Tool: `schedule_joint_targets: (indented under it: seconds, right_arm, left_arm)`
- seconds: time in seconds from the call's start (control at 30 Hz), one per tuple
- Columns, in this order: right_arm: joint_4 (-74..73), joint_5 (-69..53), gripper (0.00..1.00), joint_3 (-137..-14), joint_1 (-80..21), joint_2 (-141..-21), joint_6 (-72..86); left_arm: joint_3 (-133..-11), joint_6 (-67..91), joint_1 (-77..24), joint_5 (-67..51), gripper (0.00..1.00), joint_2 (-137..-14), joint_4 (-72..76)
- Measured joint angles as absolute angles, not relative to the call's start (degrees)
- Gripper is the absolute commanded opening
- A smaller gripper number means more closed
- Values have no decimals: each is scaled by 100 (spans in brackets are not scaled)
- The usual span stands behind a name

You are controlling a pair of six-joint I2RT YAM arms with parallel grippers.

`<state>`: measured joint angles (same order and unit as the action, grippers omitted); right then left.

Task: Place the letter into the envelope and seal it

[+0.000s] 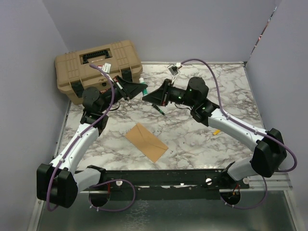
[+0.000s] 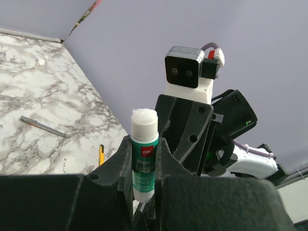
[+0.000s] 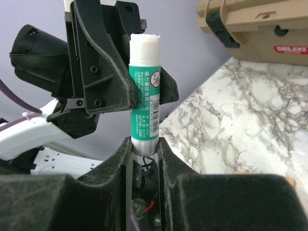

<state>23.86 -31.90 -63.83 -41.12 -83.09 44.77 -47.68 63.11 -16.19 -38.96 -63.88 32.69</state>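
Observation:
The kraft-brown envelope [image 1: 147, 142] lies flat on the marble table [image 1: 226, 86] in front of the arm bases. The pale letter is not in view. Both grippers meet in the air above the back of the table, well clear of the envelope. My left gripper [image 1: 140, 88] [image 2: 144, 163] is shut on the body of a green and white glue stick [image 2: 144, 144], whose white glue end is bare. My right gripper [image 1: 148, 96] [image 3: 144, 149] is shut on the base end of the same glue stick [image 3: 144, 86]. A corner of the envelope [image 3: 288, 180] shows in the right wrist view.
A tan hard case [image 1: 98, 67] stands at the back left, also in the right wrist view [image 3: 260, 24]. A thin dark pen-like thing [image 1: 160, 109] lies under the grippers. A small yellow item [image 1: 216, 131] lies by the right forearm. Purple walls enclose the table.

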Motion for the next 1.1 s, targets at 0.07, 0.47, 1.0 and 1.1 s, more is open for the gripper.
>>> schedule_joint_targets:
  seconds: [0.07,0.47,1.0,1.1]
  right_arm:
    - [2193,-3098,7,-6552,-4112,-8370,4254]
    - [836,-1002,1,-7214,-4565,-8562,1881]
    - [1022,860,68,-7395,-5162,-8578,-296]
    - [429,585,77,-7730,-5000,-8473,357]
  left_arm:
    - [-4768,6252,-1608,-3787,0,-6388,3286]
    - [-4906,6536,-1653,-2510,0,-6571,2290]
    - [-6084,7911,-1717,-1647,0,-6851,193]
    - [-6226,7688,-1708,-1643,0,-6842,158]
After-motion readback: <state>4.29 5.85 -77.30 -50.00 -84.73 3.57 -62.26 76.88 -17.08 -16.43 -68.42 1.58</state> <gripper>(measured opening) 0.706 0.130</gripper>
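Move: The glue stick stands between the grippers: its middle lies between the left fingertips, and the right fingers pinch its white base, so from the right hand that middle is about 4 cm up and 2 cm ahead. Some 32 cm below the left hand, the envelope lies about 4 cm back and straight under it sideways; the green marker, at the same depth, is roughly 19 cm ahead and 7 cm to the right. Keep the glue stick pinched in both grippers and carry it forward about 7 cm, dipping on the way, while twisting the hands against each other: tip the left gripper down some 30 degrees and turn it counter-clockwise, the right one clockwise with its roll and pitch changing too. Then stop, open the right fingers wide off the base and begin easing that hand back and to the right; keep the left grip. ##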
